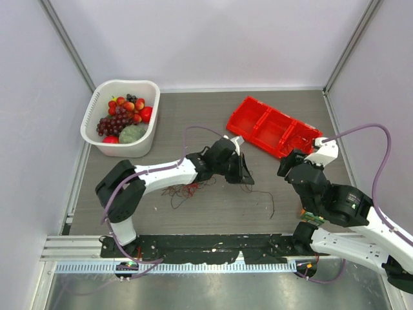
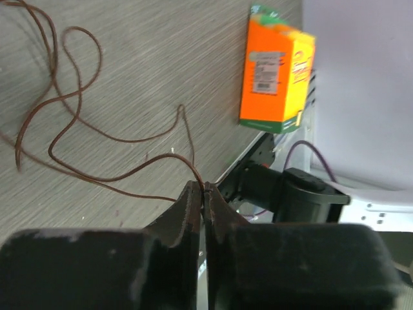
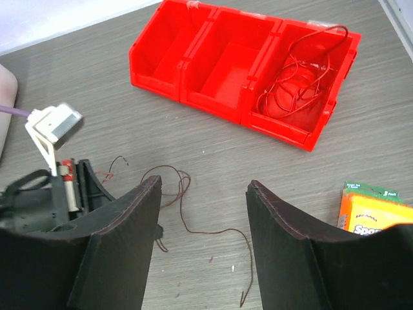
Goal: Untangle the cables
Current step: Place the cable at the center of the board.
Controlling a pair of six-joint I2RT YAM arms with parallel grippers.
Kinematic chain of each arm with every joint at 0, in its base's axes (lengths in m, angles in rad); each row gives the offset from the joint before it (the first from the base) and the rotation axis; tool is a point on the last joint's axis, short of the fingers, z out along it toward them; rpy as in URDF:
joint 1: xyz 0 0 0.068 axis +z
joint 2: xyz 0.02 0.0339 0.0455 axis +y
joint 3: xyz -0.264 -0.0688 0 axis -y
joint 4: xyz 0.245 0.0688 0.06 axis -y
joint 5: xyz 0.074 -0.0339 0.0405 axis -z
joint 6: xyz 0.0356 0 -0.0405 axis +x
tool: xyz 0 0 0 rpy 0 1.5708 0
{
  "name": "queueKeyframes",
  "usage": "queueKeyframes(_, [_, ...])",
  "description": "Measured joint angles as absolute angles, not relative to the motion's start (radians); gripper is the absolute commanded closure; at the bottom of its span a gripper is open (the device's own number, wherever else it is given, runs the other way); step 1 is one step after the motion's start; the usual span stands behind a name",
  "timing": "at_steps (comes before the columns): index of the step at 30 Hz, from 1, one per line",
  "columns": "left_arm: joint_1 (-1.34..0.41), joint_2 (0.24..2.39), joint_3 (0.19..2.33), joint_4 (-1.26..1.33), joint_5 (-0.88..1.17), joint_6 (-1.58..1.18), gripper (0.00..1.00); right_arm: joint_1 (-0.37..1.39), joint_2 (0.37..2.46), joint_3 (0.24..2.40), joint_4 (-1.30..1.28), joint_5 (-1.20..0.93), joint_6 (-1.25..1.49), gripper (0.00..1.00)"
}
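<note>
A small tangle of red and dark cables [image 1: 187, 189] lies on the table under my left forearm. My left gripper [image 1: 243, 173] sits just right of it, shut on one thin brown cable [image 2: 129, 140] pinched at the fingertips [image 2: 197, 194]. That strand trails in loose loops over the table [image 3: 220, 231] toward the near edge. My right gripper [image 3: 203, 184] hovers open above the strand with nothing between its fingers. More red cables [image 3: 297, 81] lie in the right compartment of the red bin [image 3: 213, 58].
The red three-compartment bin [image 1: 274, 127] sits at the back right. A white basket [image 1: 122, 150] of fruit stands at the back left. An orange box [image 3: 377, 210] lies on the table by my right arm.
</note>
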State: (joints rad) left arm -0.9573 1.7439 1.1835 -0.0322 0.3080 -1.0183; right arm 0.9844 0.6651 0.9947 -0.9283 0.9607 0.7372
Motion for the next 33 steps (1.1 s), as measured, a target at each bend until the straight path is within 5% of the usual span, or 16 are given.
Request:
queueKeyframes(4, [-0.972, 1.78, 1.172, -0.028, 0.308, -1.01, 0.48, 0.984, 0.684, 0.969, -0.952, 0.948, 0.796, 0.32])
queueKeyframes(8, [-0.975, 1.75, 1.146, -0.02, 0.298, -0.983, 0.29, 0.944, 0.746, 0.913, -0.933, 0.859, 0.823, 0.29])
queueKeyframes(18, [-0.975, 1.392, 0.885, -0.011, 0.253, -0.934, 0.19, 0.523, 0.98, 0.81, -0.743, 0.281, 0.703, 0.16])
queueKeyframes(24, [-0.975, 1.06, 0.768, -0.121, 0.173, -0.872, 0.11, 0.502, 1.124, 0.752, -0.606, 0.031, 0.616, 0.16])
queueKeyframes(33, [-0.968, 0.588, 0.761, -0.395, -0.056, -0.793, 0.03, 0.547, 1.34, 0.752, -0.5, -0.031, 0.527, 0.17])
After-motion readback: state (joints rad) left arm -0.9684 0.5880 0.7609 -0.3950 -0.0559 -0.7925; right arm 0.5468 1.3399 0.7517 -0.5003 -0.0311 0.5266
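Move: The left hand still pinches the brown cable, whose loose loop and tail lie mostly some 12 cm below it, about 4 cm to its right and 1 cm back; the red tangle is roughly 19 cm to its left, 1 cm back. From the right hand the cable is about 26 cm down, 6 cm left and 1 cm back, the red tray's middle around 20 cm ahead and 4 cm right, the orange box 19 cm right and 7 cm back. Dipping a mere 2 cm over the board, the left hand opens wide and lets go of the brown cable, then draws off left about 20 cm, rising and easing back towards the red tangle's near side. Meanwhile the right hand sinks over 20 cm towards the cable, drifting left, its fingers opening wider as they tip down some 45 degrees and turn counter-clockwise. ##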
